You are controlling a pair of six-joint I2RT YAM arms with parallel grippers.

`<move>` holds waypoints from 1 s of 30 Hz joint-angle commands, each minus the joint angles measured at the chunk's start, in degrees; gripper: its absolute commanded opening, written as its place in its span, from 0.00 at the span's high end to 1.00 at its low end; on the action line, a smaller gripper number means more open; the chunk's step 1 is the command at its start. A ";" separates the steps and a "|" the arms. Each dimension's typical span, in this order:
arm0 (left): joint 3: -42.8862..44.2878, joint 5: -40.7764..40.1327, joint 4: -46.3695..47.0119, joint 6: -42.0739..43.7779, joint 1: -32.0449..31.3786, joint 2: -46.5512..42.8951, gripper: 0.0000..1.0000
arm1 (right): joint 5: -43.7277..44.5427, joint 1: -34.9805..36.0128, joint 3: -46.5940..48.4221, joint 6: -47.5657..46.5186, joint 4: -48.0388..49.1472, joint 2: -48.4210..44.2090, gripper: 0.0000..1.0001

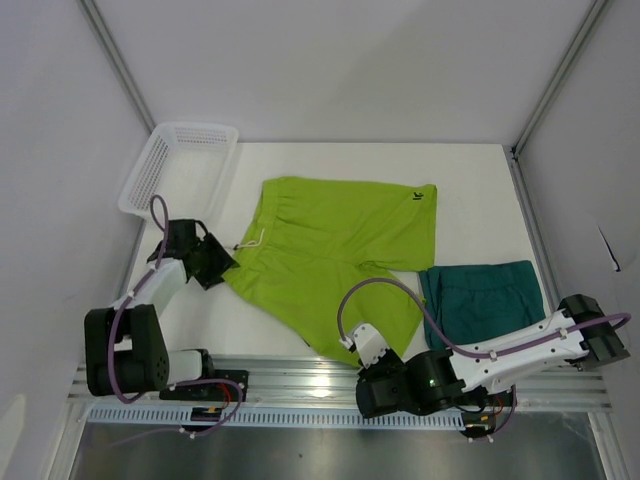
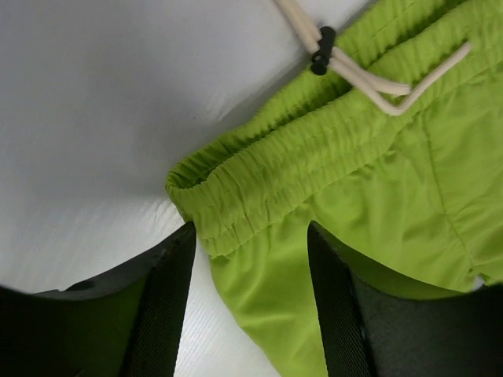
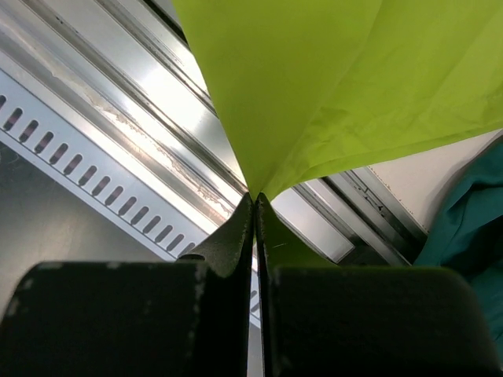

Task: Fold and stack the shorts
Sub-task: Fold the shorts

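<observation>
The lime yellow-green shorts (image 1: 340, 235) lie spread flat mid-table, their pale drawstring (image 2: 369, 86) on the waistband. My left gripper (image 1: 216, 262) is at their left waistband corner. In the left wrist view its jaws (image 2: 251, 243) stand open, straddling the waistband edge (image 2: 236, 188) and the fabric below it, with both fingers (image 2: 169, 298) apart from the cloth. My right gripper (image 1: 355, 350) is at the near edge, shut on the hem corner of the lime shorts (image 3: 314, 86), pinched at its tips (image 3: 255, 200). The dark teal shorts (image 1: 482, 300) lie folded at the right.
A white mesh basket (image 1: 180, 165) stands at the back left corner. The metal rail (image 3: 149, 133) of the table's near edge runs just under the right gripper. The right arm (image 1: 520, 350) reaches across in front of the teal shorts (image 3: 471, 228).
</observation>
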 commanded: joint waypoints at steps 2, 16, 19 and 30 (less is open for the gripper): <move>-1.94 4.00 5.72 -0.93 0.11 3.29 0.40 | -0.91 0.72 0.78 -1.54 0.50 1.43 1.00; 1.30 -5.71 0.06 -0.32 0.02 2.70 1.00 | -5.74 3.61 0.78 -2.42 1.20 1.78 1.00; 4.81 -13.29 -7.69 -2.33 0.54 -2.48 1.00 | -7.06 5.72 1.83 -2.95 1.91 2.92 1.00; 13.60 -7.87 -23.16 -1.47 8.02 -7.52 1.00 | -1.88 6.96 10.62 -5.23 -2.83 9.61 1.00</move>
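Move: The green shorts' waistband corner lies about 3 cm below the left fingers and some 1 cm to their left. Its drawstring is roughly 5 cm ahead and 4 cm right of them, the white basket's middle about 20 cm ahead and 8 cm left. The right hand still grips the near leg corner. From it, the waistband corner is some 17 cm ahead, 23 cm left and 8 cm lower; the folded teal shorts' middle is around 11 cm ahead, 23 cm right. The left fingers sink about 3 cm onto the green shorts' waistband corner and pinch it shut between them, then lift it some 8 cm while drawing it left and a little back, turning slightly counter-clockwise. The right hand keeps its closed grip on the leg corner and pulls it back about 5 cm, then also left, turning some 10 degrees counter-clockwise. ##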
